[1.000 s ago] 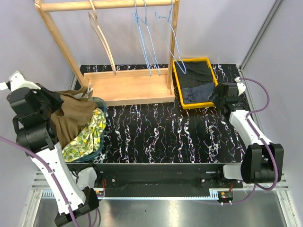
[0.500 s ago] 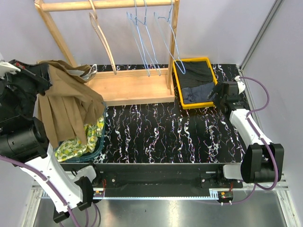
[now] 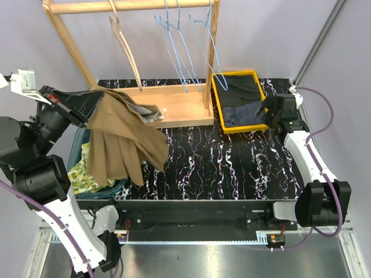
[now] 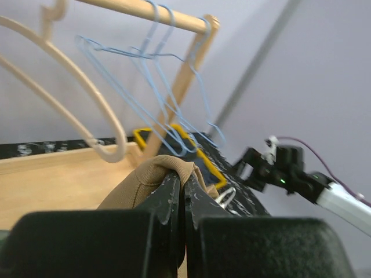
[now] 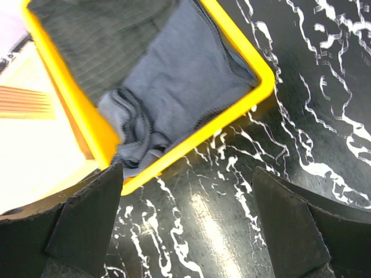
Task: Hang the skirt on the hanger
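My left gripper point(image 3: 87, 114) is shut on a brown skirt point(image 3: 124, 145) and holds it up at the left, over the teal basket point(image 3: 77, 145); the skirt hangs down and spreads toward the table's middle. In the left wrist view the closed gripper point(image 4: 183, 185) pinches a fold of the skirt point(image 4: 159, 171). A beige hanger point(image 3: 124, 43) and blue wire hangers point(image 3: 179, 43) hang from the wooden rack point(image 3: 151, 104); they also show in the left wrist view, the beige hanger point(image 4: 75, 87) and the wire hangers point(image 4: 156, 98). My right gripper point(image 5: 191, 214) is open and empty over the table beside the yellow tray point(image 5: 191, 136).
The basket holds a yellow-green patterned cloth point(image 3: 81, 174). The yellow tray point(image 3: 215, 104) at the back right holds dark folded clothes point(image 3: 240, 101). The rack's wooden base point(image 3: 174, 110) covers the back middle of the black marbled table point(image 3: 232, 168).
My left gripper has lifted the brown skirt out of the basket and swung it right, toward the rack. The right gripper has shifted slightly.
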Motion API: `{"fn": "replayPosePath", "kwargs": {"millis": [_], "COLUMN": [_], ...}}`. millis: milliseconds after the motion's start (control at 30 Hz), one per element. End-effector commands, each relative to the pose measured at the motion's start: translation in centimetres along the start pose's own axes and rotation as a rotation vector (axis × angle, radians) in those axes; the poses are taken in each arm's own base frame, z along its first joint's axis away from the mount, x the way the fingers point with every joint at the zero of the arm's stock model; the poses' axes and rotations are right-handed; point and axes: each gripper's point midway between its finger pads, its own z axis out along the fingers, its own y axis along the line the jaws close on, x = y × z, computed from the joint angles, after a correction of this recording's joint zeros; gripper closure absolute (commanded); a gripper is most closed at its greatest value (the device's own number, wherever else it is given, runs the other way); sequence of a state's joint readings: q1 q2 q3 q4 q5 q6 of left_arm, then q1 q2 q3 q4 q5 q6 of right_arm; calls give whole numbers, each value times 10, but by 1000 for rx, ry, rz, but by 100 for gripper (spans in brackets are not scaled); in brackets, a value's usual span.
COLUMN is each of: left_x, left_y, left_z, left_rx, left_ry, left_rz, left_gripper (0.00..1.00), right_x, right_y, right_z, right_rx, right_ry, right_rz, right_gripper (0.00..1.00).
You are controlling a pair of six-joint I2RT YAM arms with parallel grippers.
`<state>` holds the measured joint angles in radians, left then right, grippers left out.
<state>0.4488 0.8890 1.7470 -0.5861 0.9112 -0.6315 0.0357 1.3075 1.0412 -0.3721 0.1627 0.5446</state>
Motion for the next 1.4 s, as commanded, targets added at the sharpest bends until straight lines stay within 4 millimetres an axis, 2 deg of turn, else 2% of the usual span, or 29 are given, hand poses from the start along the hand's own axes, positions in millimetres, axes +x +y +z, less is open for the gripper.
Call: {"fn": "replayPosePath", "kwargs": {"millis": [0,67,200,233,267,333,367,433,533,567,633,667,733,767,800,833,900,933,1000,1133,1167,1200,1267,1367], "left_x": [-13,-9,16,23,35,50,63,82,117,135,159,180,201,216,226,238,259,265,285,309,313,320,327,331], "left_y": [-49,-52,-52,-43,-50,-44,-45,-30,-24,-30,-26,-30,-27,-28,-19,-14,7,13,27,42,45,49,52,55], "left_z": [-2,3,22,33,40,57,67,82,103,111,122,131,138,141,143,140,137,133,125,111,109,106,103,100], "left_rx": [254,318,429,411,462,448,460,394,359,377,336,344,311,307,261,231,151,130,87,43,35,24,17,4], "left_ry": [-13,7,84,86,125,140,174,195,256,301,360,410,462,497,513,547,583,600,644,701,709,726,746,759], "left_rz": [82,61,-29,-62,-90,-115,-125,-147,-146,-139,-127,-104,-81,-55,-34,-21,20,31,45,57,59,60,64,69], "left_gripper": [100,100,100,100,100,100,100,100,100,100,100,100,100,100,100,100,100,100,100,100,100,100,100,100], "right_x": [-35,-37,-39,-40,-42,-44,-44,-44,-44,-42,-42,-36,-29,-22,-19,-6,7,29,50,105,121,135,158,178], "right_y": [29,36,56,58,60,65,66,69,79,86,94,101,110,117,120,130,137,150,158,170,176,176,182,183], "right_z": [-37,-45,-65,-69,-73,-82,-85,-92,-113,-125,-139,-149,-162,-168,-170,-176,-172,-179,-171,-166,-174,-172,-182,-169], "right_rx": [-122,-162,-283,-298,-307,-332,-341,-366,-448,-503,-567,-629,-706,-755,-770,-807,-802,-840,-822,-859,-898,-930,-979,-941], "right_ry": [-57,-59,-49,-50,-52,-44,-39,-38,-48,-45,-45,-22,8,38,44,68,85,124,155,180,183,171,155,134], "right_rz": [-44,-45,-76,-87,-91,-113,-117,-132,-155,-169,-202,-220,-256,-272,-286,-316,-358,-401,-444,-545,-583,-627,-698,-739], "right_gripper": [0,0,0,0,0,0,0,0,0,0,0,0,0,0,0,0,0,0,0,0,0,0,0,0]}}
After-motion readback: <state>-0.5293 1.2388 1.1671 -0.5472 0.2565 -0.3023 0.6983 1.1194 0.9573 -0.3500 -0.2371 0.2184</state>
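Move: The brown skirt, already pinched in the left fingers, hangs with its middle about 20 cm below them, 6 cm to their right and 2 cm ahead. Its goal, the bare table, lies some 21 cm right of the left hand, 6 cm ahead, 50 cm down; the basket is 9 cm left and 4 cm ahead, the rack base 25 cm ahead and 10 cm right. From the right hand, the skirt is roughly 46 cm left, 17 cm back, 15 cm higher; the yellow tray is 8 cm left, 8 cm ahead, 16 cm lower. The skirt, kept pinched in the shut left fingers, is swung right, then lowered about 30 cm and taken forward, that hand turning clockwise and tipping down. The open right hand lifts some 14 cm, sweeps 25 cm left and back over the table towards the skirt, turning about 65 degrees counter-clockwise, and sinks at the end; no touch can be made out. ##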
